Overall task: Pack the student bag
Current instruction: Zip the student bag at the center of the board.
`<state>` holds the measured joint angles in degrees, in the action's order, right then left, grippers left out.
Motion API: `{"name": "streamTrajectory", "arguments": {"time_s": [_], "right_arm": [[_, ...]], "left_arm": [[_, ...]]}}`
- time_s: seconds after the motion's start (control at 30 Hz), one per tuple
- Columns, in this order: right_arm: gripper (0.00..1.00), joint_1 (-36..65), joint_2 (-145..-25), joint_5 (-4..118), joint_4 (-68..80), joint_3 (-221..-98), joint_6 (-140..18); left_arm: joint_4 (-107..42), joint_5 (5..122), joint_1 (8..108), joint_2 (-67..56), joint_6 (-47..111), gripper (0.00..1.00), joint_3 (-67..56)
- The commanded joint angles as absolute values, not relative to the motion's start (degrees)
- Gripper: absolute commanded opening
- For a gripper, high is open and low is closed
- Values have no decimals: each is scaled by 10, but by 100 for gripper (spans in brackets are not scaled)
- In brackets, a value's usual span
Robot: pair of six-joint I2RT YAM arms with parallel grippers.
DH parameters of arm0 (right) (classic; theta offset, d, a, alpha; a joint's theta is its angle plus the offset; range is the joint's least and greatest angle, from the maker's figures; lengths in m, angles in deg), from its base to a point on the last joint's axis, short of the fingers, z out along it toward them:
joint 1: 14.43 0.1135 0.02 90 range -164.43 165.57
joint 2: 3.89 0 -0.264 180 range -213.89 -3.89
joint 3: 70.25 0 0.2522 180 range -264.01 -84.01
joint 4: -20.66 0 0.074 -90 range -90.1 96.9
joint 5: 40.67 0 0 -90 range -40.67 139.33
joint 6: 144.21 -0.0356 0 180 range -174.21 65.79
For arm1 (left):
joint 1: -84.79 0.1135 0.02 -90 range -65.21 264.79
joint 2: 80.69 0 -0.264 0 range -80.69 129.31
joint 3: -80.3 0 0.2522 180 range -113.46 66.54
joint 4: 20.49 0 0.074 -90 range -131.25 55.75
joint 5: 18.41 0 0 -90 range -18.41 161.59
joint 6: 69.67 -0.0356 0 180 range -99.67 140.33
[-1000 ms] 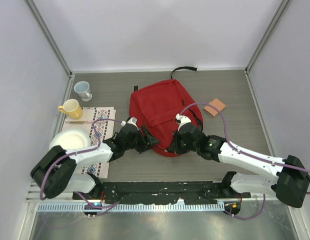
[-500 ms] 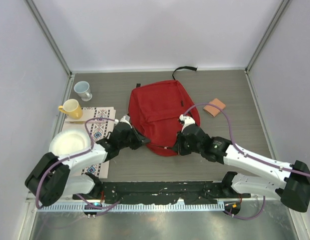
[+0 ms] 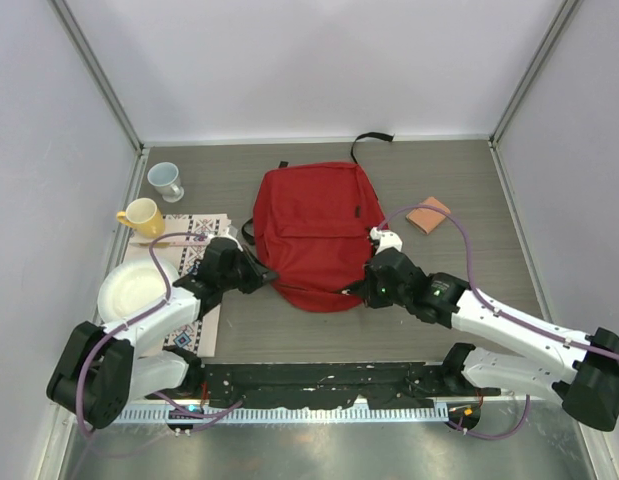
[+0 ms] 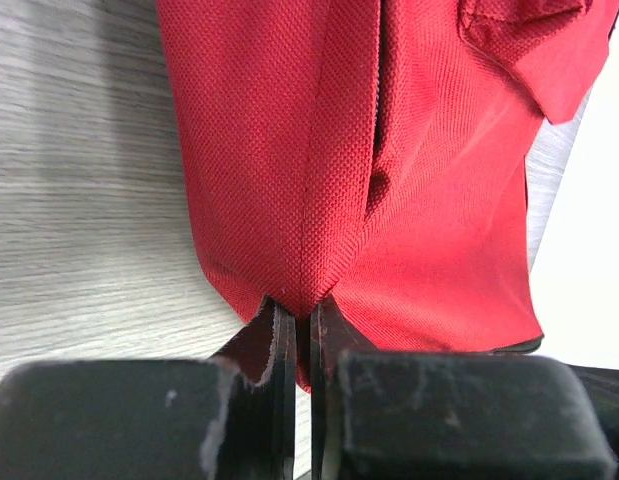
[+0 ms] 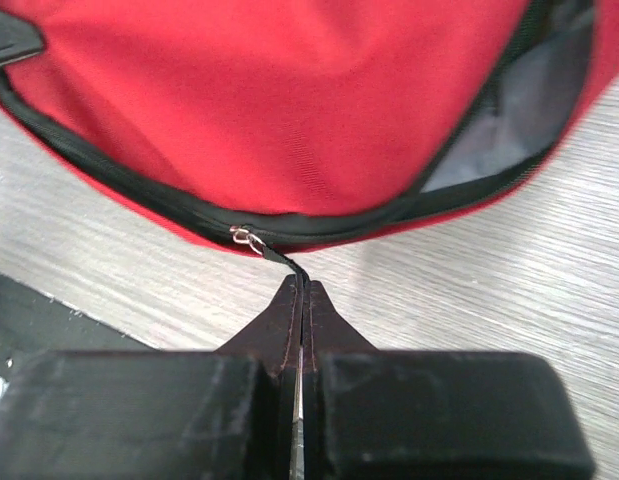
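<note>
The student bag [image 3: 314,225], a large red backpack with black zipper trim, lies flat in the middle of the table, its black top loop [image 3: 372,140] pointing to the far wall. My left gripper [image 3: 261,277] is at the bag's near left edge, shut on a red fabric seam [image 4: 307,270]; in the left wrist view, cloth fills the gap between the fingers of that gripper [image 4: 302,315]. My right gripper [image 3: 357,290] is at the near right edge, shut on the black zipper pull [image 5: 281,258], as the right wrist view of it [image 5: 301,290] confirms. The zipper [image 5: 469,170] gapes open, showing grey lining.
To the left lie a patterned placemat [image 3: 194,262], a white bowl [image 3: 137,288], a yellow mug [image 3: 142,217] and a pale blue mug [image 3: 166,181]. A small orange item [image 3: 429,214] lies right of the bag. Walls close in on three sides.
My left gripper has shut on the bag's side seam and drawn back to the left. The bag has stayed in about the same spot. The right gripper stays shut.
</note>
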<state>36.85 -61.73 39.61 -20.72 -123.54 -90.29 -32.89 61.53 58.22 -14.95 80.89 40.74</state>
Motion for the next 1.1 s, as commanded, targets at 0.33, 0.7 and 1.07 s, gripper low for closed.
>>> {"name": "streamTrajectory", "arguments": {"time_s": [0.33,0.7,1.07], "right_arm": [[1,300,-560,354,-240,-1222,-887],[1,300,-564,385,-200,-1222,-889],[1,300,-571,395,-185,-1229,-886]], "left_arm": [[-347,590,643,-177,752,28,389],[-420,603,642,-259,647,98,318],[-430,673,476,-237,449,100,219]]}}
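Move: Both grippers are on the student bag: the left already pinches its near-left edge, the right the zip's pull cord. From the right gripper, the slider is about 2 cm left, and the still-open mouth up the bag's right side centres some 6 cm ahead and 4 cm right. The bag's middle is about 9 cm ahead and 7 cm left. From the left gripper the slider lies roughly 14 cm right and 2 cm back, the bag's middle 8 cm ahead and 9 cm right. Keep the pull cord pinched and drag the slider about 4 cm right and a little forward along the zip, while the left gripper stretches the bag's edge some 2 cm left against it. Then hold the right nearly still, easing slightly back left, open the left wide to let go and raise it about 12 cm, tipping its fingers up, swinging right late. ##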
